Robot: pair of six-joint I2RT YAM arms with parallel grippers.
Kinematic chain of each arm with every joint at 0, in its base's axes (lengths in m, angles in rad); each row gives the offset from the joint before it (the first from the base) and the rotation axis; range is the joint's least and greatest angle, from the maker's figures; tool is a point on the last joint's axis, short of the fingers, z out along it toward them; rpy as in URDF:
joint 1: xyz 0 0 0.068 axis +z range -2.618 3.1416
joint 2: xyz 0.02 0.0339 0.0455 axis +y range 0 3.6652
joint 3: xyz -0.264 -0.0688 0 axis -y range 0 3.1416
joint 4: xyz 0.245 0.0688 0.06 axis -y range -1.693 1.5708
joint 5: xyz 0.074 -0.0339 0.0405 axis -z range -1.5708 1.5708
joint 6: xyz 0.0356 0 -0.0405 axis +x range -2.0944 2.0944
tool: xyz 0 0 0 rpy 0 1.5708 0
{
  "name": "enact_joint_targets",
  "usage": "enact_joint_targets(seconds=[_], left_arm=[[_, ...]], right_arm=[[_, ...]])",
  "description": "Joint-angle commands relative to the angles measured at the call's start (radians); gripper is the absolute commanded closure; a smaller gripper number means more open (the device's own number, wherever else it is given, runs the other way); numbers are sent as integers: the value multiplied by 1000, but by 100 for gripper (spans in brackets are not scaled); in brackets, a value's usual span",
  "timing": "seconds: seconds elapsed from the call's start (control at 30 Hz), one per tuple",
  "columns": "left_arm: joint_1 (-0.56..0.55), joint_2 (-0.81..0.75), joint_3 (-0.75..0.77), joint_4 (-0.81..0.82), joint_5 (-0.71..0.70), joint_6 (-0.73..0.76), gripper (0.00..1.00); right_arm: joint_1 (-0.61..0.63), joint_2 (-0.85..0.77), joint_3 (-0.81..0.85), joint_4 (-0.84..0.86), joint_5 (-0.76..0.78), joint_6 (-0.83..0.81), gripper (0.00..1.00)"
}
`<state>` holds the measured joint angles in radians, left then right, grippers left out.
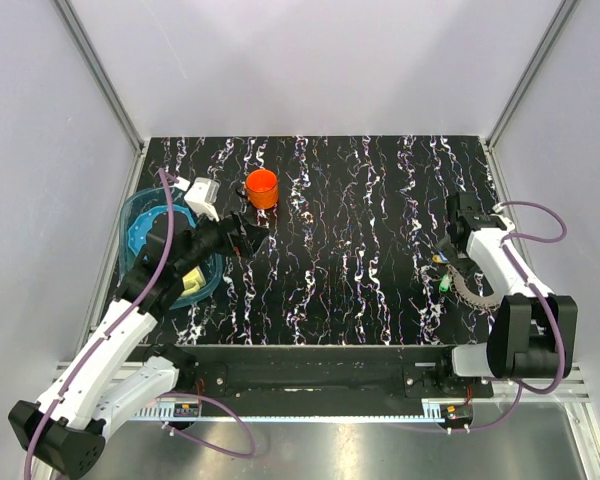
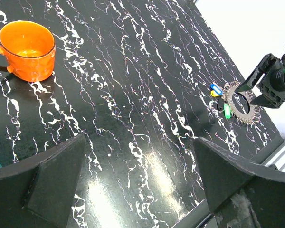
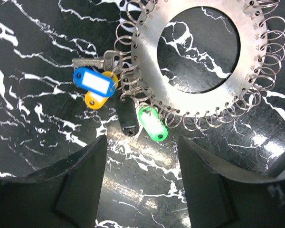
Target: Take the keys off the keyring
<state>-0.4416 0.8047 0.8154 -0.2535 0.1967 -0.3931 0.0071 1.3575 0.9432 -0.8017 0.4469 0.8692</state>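
The keyring (image 3: 149, 71) is a flat metal disc with a hollow centre and small split rings round its rim; it lies on the black marbled table at the right (image 1: 472, 293). On its left rim hang the keys: a blue tag (image 3: 95, 80) with a metal key, a yellow tag (image 3: 96, 99), a black fob (image 3: 127, 118) and a green tag (image 3: 152, 123). My right gripper (image 3: 142, 180) hovers just short of the green tag, open with nothing between its fingers. My left gripper (image 2: 140, 142) stands wide open over bare table, far to the left of the keyring (image 2: 241, 102).
An orange cup (image 1: 262, 188) stands at the back left, ahead of my left gripper (image 1: 248, 238). A teal bowl (image 1: 140, 225) holding something yellow sits at the left edge, under the left arm. White walls close in the table on three sides.
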Motion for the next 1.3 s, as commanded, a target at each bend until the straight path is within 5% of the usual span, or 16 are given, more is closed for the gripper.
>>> enact_joint_targets(seconds=[0.0,0.57,0.8,0.9,1.0,1.1,1.27], left_arm=[[-3,7,1,28,-20,-7,1],[-9,21,-2,23,-45,-4,1],[-9,16,-4,33,-48,-3,1],[-9,13,8,17,-43,0,1],[-9,-2,-1,23,-54,2,1],[-11,-13,-9,36,-54,-1,1],[-11,-15,5,16,-69,3,1]], right_arm=[[-58,35,-9,55,-16,40,36],[-139,236,-44,260,-161,-58,48],[-137,282,-40,340,-293,-180,74],[-137,282,-44,366,-373,-234,94],[-134,287,-55,401,-480,-257,100],[-104,288,-83,475,-611,-282,100],[155,328,-26,487,-669,-343,100]])
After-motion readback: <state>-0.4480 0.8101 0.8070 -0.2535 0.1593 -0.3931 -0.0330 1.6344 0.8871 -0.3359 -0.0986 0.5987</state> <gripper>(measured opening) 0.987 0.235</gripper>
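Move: The black key tag lies about 3 cm ahead of my right hand, 1 cm to its right and 7 cm below. The green tag is roughly 1 cm ahead and 2 cm right, the yellow tag about 6 cm ahead and 1 cm right. The steel keyring disc's middle is level with the hand, some 8 cm right. From my left hand the black tag is about 5 cm ahead, 38 cm right and 25 cm below. I sink my right hand about 7 cm towards the black tag, drifting a little right and then forward, and close my half-open fingers on the small rings by the black and green tags at the disc's edge. Keeping low, I drag them some 9 cm left and 4 cm forward, speeding up leftward, while my wrist turns counter-clockwise about 25 degrees and rolls its left side up. ##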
